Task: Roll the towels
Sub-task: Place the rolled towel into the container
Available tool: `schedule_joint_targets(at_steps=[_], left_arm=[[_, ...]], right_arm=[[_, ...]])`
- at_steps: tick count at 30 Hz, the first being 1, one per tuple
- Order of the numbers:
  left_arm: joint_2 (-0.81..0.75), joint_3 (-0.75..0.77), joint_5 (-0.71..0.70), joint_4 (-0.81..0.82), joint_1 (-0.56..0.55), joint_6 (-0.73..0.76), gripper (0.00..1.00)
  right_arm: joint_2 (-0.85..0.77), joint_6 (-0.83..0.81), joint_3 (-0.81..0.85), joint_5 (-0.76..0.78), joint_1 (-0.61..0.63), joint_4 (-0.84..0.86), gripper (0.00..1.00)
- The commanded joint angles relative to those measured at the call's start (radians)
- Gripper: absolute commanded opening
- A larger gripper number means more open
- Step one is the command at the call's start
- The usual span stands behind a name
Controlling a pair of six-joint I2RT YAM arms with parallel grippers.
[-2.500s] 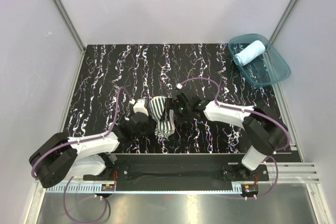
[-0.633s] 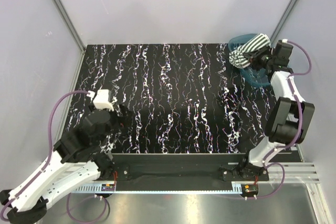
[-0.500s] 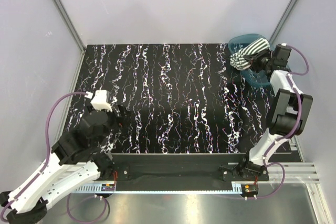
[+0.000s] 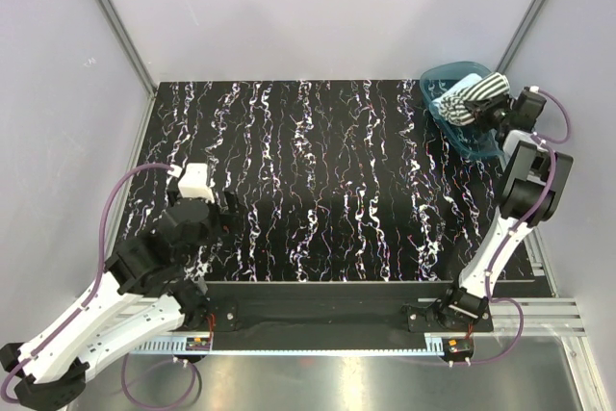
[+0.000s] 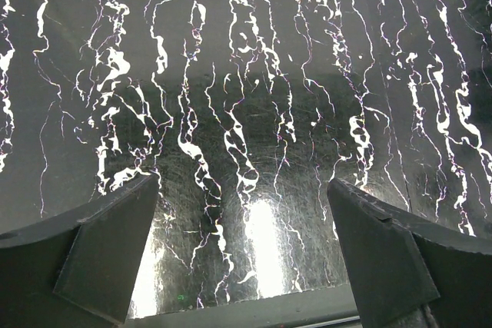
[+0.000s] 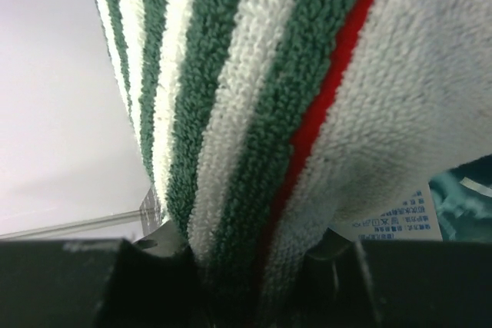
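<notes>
The rolled green-and-white striped towel hangs over the teal tub at the back right, pinched in my right gripper. The right wrist view is filled by that striped towel, with a red line and a printed label, squeezed between the dark jaws of the right gripper. The light blue towel lies rolled in the tub, partly hidden under the striped one. My left gripper sits wide open over the bare marbled mat at the near left, and the left wrist view shows nothing held by this left gripper.
The black marbled mat covers the table. The tub stands in the back right corner against the grey enclosure walls. The mat's near edge shows just below the left fingers.
The striped towel left the mat's middle: my right arm carried it to the back right, moving further right over the tub. My left arm pulled back to the near left.
</notes>
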Motion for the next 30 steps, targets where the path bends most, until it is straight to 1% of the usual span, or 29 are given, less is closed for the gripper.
schedule_joint_targets(at_steps=[1, 4, 6, 10, 14, 16, 18, 19, 20, 21, 22, 24, 25, 28, 30], left_arm=[[0.006, -0.006, -0.008, 0.033, 0.002, 0.02, 0.99], [0.023, -0.003, -0.006, 0.03, 0.002, 0.02, 0.99], [0.032, -0.003, -0.005, 0.031, 0.002, 0.021, 0.99], [0.04, -0.003, -0.005, 0.033, 0.002, 0.021, 0.99], [0.037, -0.002, -0.009, 0.031, 0.002, 0.02, 0.99], [0.033, -0.002, -0.011, 0.03, 0.002, 0.02, 0.99], [0.027, -0.003, -0.011, 0.031, 0.002, 0.021, 0.99], [0.026, -0.003, -0.011, 0.031, 0.002, 0.021, 0.99], [0.027, -0.002, -0.011, 0.031, 0.002, 0.021, 0.99], [0.024, -0.002, -0.011, 0.031, 0.002, 0.023, 0.99], [0.024, -0.002, -0.011, 0.031, 0.002, 0.023, 0.99], [0.023, -0.003, -0.011, 0.031, 0.002, 0.023, 0.99], [0.02, -0.002, -0.011, 0.031, 0.002, 0.023, 0.99], [0.009, -0.002, -0.011, 0.031, 0.002, 0.023, 0.99], [0.006, -0.003, -0.014, 0.031, 0.002, 0.023, 0.99]], right_arm=[[0.039, -0.018, 0.043, -0.044, -0.028, 0.179, 0.18], [0.051, 0.005, 0.037, -0.068, -0.05, 0.25, 0.18], [0.031, -0.014, 0.034, -0.044, -0.051, 0.251, 0.18], [0.079, -0.008, 0.057, -0.093, -0.051, 0.247, 0.18], [0.113, 0.02, -0.004, -0.104, -0.051, 0.297, 0.18], [0.125, 0.023, -0.024, -0.102, -0.051, 0.287, 0.19], [0.149, 0.015, -0.006, -0.096, -0.051, 0.21, 0.23], [0.156, 0.008, 0.0, -0.093, -0.05, 0.184, 0.3], [0.168, 0.003, 0.008, -0.084, -0.053, 0.117, 0.33], [0.169, -0.003, 0.019, -0.067, -0.055, 0.087, 0.39], [0.172, -0.012, 0.022, -0.058, -0.055, 0.06, 0.5], [0.174, -0.017, 0.023, -0.03, -0.059, -0.011, 0.58], [0.176, -0.02, 0.025, -0.027, -0.062, -0.028, 0.67], [0.165, -0.052, 0.036, -0.015, -0.065, -0.097, 0.78], [0.153, -0.072, 0.042, 0.004, -0.067, -0.155, 0.94]])
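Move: The right hand still grips the striped rolled towel, which is due in the near half of the container. That spot is about 1 cm ahead, 2 cm left and 9 cm below the hand. The white rolled towel already in the container lies some 8 cm farther out than the hand, 6 cm to its left and 9 cm lower. From the idle left hand the spot is roughly 32 cm ahead, 60 cm right and 19 cm below. The striped towel is still pinched as the right hand edges about 2 cm to the right. The hand then sinks nearly 8 cm into the container, easing back some 2 cm on the way down. During the drop the fingers spread from about a third to almost wide open to let go of the towel, and the wrist first tips slightly up, then down. ##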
